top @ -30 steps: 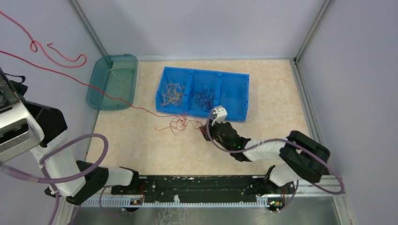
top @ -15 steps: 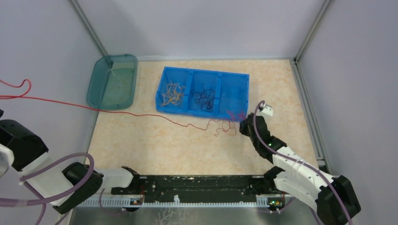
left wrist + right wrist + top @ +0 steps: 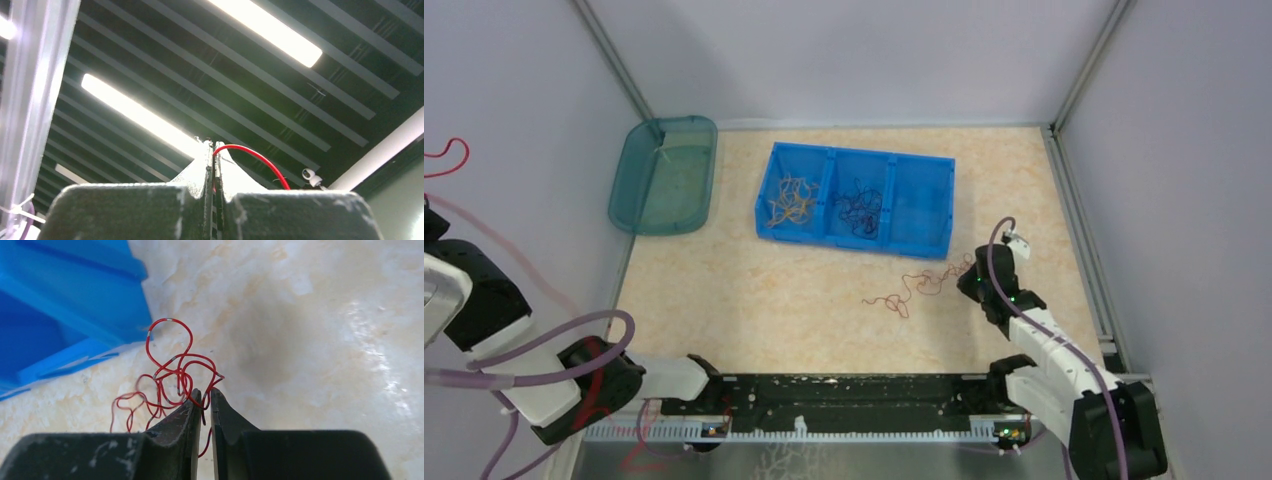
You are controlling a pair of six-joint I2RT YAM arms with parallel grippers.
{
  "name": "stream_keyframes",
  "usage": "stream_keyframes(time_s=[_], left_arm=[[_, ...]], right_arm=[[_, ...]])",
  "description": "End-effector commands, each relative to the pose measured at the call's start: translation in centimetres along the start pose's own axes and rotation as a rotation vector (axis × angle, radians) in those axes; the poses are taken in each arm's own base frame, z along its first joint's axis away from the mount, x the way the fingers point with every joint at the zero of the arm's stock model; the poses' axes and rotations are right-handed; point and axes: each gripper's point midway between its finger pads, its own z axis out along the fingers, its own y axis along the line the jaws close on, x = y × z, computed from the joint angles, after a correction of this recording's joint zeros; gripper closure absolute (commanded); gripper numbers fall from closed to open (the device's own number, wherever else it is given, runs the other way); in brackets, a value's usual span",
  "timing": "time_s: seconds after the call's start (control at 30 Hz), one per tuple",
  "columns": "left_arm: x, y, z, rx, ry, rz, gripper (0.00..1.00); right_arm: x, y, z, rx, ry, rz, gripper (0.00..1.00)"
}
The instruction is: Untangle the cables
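Note:
A tangle of red cables (image 3: 916, 288) lies on the table in front of the blue bin's right end. My right gripper (image 3: 972, 281) is at the tangle's right end. In the right wrist view the gripper (image 3: 205, 392) is shut on a strand of the red tangle (image 3: 170, 371), close above the table. My left gripper (image 3: 213, 146) points up at the ceiling and is shut on one red cable (image 3: 252, 156). In the top view a loop of that cable (image 3: 451, 150) shows at the far left edge, and a blurred length of it hangs down across the left arm. Orange cables (image 3: 790, 200) and dark cables (image 3: 860, 208) lie in the bin.
The blue three-part bin (image 3: 924, 200) stands mid-table; its corner (image 3: 65, 315) is just left of the right gripper. A teal tray (image 3: 664, 178) sits at the back left. Enclosure walls stand on both sides.
The long red cable, stretched from the left across the table, has pulled free of the tangle and gone left with my left gripper. My right gripper dragged the tangle right and nearer.

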Motion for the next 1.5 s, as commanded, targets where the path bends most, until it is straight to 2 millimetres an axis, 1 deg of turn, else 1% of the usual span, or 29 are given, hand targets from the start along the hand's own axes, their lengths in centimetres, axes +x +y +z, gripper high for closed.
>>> stream_keyframes(time_s=[0.0,0.03,0.07,0.13,0.23,0.33,0.4,0.43,0.53,0.57,0.6,0.63,0.67,0.73,0.83,0.93,1.07,1.2,1.27,1.33,1.47], left_arm=[[0.3,-1.8,-0.3,0.031,0.029,-0.029,1.00],[0.3,-3.0,-0.8,0.074,0.045,-0.080,1.00],[0.2,-4.6,-1.4,0.130,0.060,-0.129,1.00],[-0.7,-8.7,-3.0,0.251,0.071,-0.197,1.00],[-2.7,-14.3,-5.5,0.416,0.070,-0.321,1.00],[-4.1,-18.9,-7.8,0.555,0.084,-0.410,1.00],[-5.0,-21.2,-9.0,0.620,0.092,-0.458,1.00],[-5.5,-22.4,-9.6,0.662,0.091,-0.479,1.00],[-7.4,-25.4,-11.5,0.780,0.057,-0.546,1.00],[-8.2,-26.2,-12.1,0.818,0.038,-0.570,1.00],[-9.1,-26.9,-12.9,0.865,0.016,-0.591,1.00],[-10.2,-27.8,-14.2,0.932,-0.016,-0.613,1.00],[-11.0,-28.1,-14.9,0.964,-0.050,-0.608,1.00],[-12.0,-28.5,-15.9,0.977,-0.099,-0.582,1.00],[-12.2,-29.4,-16.4,0.976,-0.077,-0.593,1.00],[-11.9,-30.2,-16.6,0.982,-0.039,-0.616,1.00],[-12.8,-30.8,-17.2,0.994,-0.054,-0.651,1.00],[-13.2,-31.5,-17.6,0.991,-0.044,-0.679,1.00],[-13.2,-32.0,-17.6,0.984,-0.031,-0.691,1.00],[-13.3,-32.3,-17.5,0.973,-0.018,-0.717,1.00],[-13.5,-33.2,-17.8,0.980,0.012,-0.756,1.00]], right_arm=[[-1.1,0.0,-0.3,-0.053,-0.029,0.041,0.87],[-1.4,0.7,-0.6,-0.089,-0.042,0.016,0.88],[-1.8,1.4,-0.9,-0.111,-0.054,-0.009,0.88],[-2.0,3.0,-1.6,-0.161,-0.066,-0.061,0.88],[-0.8,5.8,-2.6,-0.271,-0.038,-0.116,0.88],[1.6,8.6,-4.0,-0.397,0.012,-0.174,0.88],[3.2,10.6,-5.3,-0.487,0.030,-0.229,0.86],[3.7,12.3,-6.3,-0.564,0.031,-0.252,0.85],[5.4,16.0,-9.2,-0.782,0.061,-0.325,0.81],[5.8,16.8,-9.9,-0.832,0.079,-0.352,0.78],[5.8,17.7,-10.7,-0.883,0.084,-0.375,0.73],[5.6,18.5,-11.6,-0.933,0.080,-0.403,0.66],[5.2,19.2,-12.5,-0.972,0.069,-0.425,0.60],[4.0,20.2,-14.0,-1.023,0.022,-0.456,0.52],[1.8,21.2,-15.5,-1.036,-0.053,-0.487,0.46],[0.5,21.6,-16.0,-1.005,-0.079,-0.500,0.44],[-0.7,21.6,-16.1,-0.991,-0.139,-0.478,0.44],[-2.2,22.6,-16.9,-1.019,-0.208,-0.444,0.43],[-2.8,23.7,-17.7,-1.059,-0.233,-0.446,0.42],[-3.1,25.2,-18.9,-1.130,-0.250,-0.478,0.39],[-3.4,28.2,-22.7,-1.340,-0.285,-0.541,0.35]])
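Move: The right fingers hold one end of the red cable low over the table. The open table in front of the blue bin lies about 16 cm to their left and 5 cm back; the cable's loose end is some 22 cm left, 8 back, and the bin's middle 24 left, 12 ahead. From the left hand, high up with red cable in its fingers, that open table is about 28 cm ahead, 37 right and 86 below, the bin's middle 45 ahead, 29 right. The right hand sweeps its red cable left in front of the blue bin, some 15 cm and slightly back and up, turning counter-clockwise, then opens wide, lets go and climbs clear to about 20 cm above its start, fingers tilting up. Meanwhile the left hand keeps its pinch on the red cable and swings it forward, right and down towards the table, about 40 cm in all, its upward-pointing fingers tipping over forward and to the right. ##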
